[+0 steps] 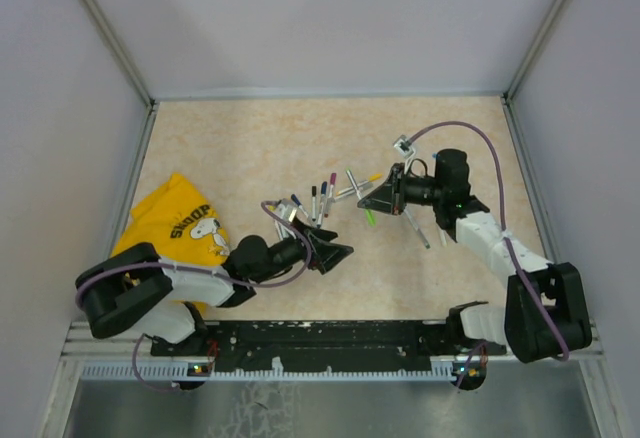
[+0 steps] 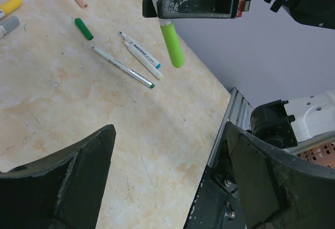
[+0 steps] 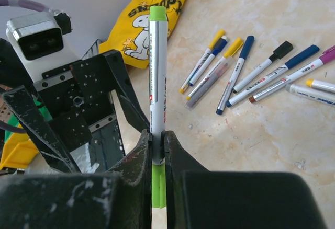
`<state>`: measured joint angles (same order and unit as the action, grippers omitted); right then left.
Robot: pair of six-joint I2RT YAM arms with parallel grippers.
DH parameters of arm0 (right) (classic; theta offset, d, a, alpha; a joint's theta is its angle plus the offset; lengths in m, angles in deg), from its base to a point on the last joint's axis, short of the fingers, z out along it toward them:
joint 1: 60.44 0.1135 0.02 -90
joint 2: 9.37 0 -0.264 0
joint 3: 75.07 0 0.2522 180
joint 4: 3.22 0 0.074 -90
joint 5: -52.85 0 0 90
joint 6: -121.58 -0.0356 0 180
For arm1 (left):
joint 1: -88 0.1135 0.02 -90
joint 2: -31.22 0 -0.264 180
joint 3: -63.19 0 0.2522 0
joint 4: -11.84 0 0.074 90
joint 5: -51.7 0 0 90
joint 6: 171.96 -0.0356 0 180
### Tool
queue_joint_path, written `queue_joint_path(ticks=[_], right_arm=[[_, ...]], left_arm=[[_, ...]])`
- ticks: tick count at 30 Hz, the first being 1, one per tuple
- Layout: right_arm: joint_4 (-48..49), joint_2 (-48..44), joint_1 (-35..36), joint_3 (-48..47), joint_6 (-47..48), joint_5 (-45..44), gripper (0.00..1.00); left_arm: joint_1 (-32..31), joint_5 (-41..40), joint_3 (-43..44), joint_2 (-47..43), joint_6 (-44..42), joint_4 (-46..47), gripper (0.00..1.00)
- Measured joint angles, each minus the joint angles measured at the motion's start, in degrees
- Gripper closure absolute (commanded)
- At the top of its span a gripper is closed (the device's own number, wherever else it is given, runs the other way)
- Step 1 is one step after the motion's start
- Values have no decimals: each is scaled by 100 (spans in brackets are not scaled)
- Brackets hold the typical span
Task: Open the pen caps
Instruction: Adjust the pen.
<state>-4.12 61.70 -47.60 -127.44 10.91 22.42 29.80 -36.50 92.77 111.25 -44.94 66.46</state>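
Note:
My right gripper (image 1: 378, 198) (image 3: 158, 135) is shut on a white-barrelled pen (image 3: 157, 72), held above the table. The pen's long green cap (image 3: 158, 187) (image 2: 172, 43) sticks out past the jaws, and the other end (image 3: 157, 13) is green too. My left gripper (image 1: 335, 253) (image 2: 170, 171) stands wide open a little in front of the pen, with nothing between its fingers (image 2: 78, 176). Several more pens (image 1: 325, 198) (image 3: 235, 72) lie fanned on the table between the arms. Loose caps lie there as well: a green one (image 2: 84, 29), a blue one (image 2: 10, 5) and a tan one (image 2: 8, 26).
A yellow printed cloth (image 1: 180, 223) (image 3: 128, 35) lies at the left beside the left arm. Three thin pens (image 2: 138, 56) lie under the right gripper. Grey walls (image 1: 320, 18) close the table on three sides, and a black rail (image 1: 330, 336) runs along the near edge.

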Motion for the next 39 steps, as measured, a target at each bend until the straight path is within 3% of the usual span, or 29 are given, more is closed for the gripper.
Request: queue_joint_path(ticks=[13, 26, 34, 39], right_arm=[[131, 149, 0, 0, -243, -9, 100], [146, 271, 0, 0, -352, 11, 100], [173, 271, -2, 0, -363, 57, 100], [173, 273, -2, 0, -343, 52, 100]], left_arm=[[-33, -236, 586, 992, 509, 201, 20], [-59, -487, 1333, 1705, 758, 221, 24], [-52, -651, 1867, 1792, 767, 57, 56], [-37, -590, 1998, 1934, 855, -63, 84]])
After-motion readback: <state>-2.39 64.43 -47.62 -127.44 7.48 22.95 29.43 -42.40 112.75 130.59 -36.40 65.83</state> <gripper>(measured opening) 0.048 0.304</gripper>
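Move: Ahead and to the right of the left hand, the light-green cap of the held pen waits about 6 cm forward, 8 cm right and 1 cm higher. On the table some 16 cm below that hand, the purple-capped marker lies about 20 cm ahead and 4 cm left, the dark-green pen about 12 cm ahead and 18 cm right. From the right hand, which grips the pen just above it, the cap is roughly 2 cm back, 1 cm right and 2 cm below. Reaching right and forward about 9 cm in all, the left hand dips a centimetre or two, then rises back to bring its wide-open fingers either side of the light-green cap, tipping down slightly and closing most of the way around it late on. The right hand keeps its pinch on the pen, cap end slanting down and back, sinking about 1 cm. ##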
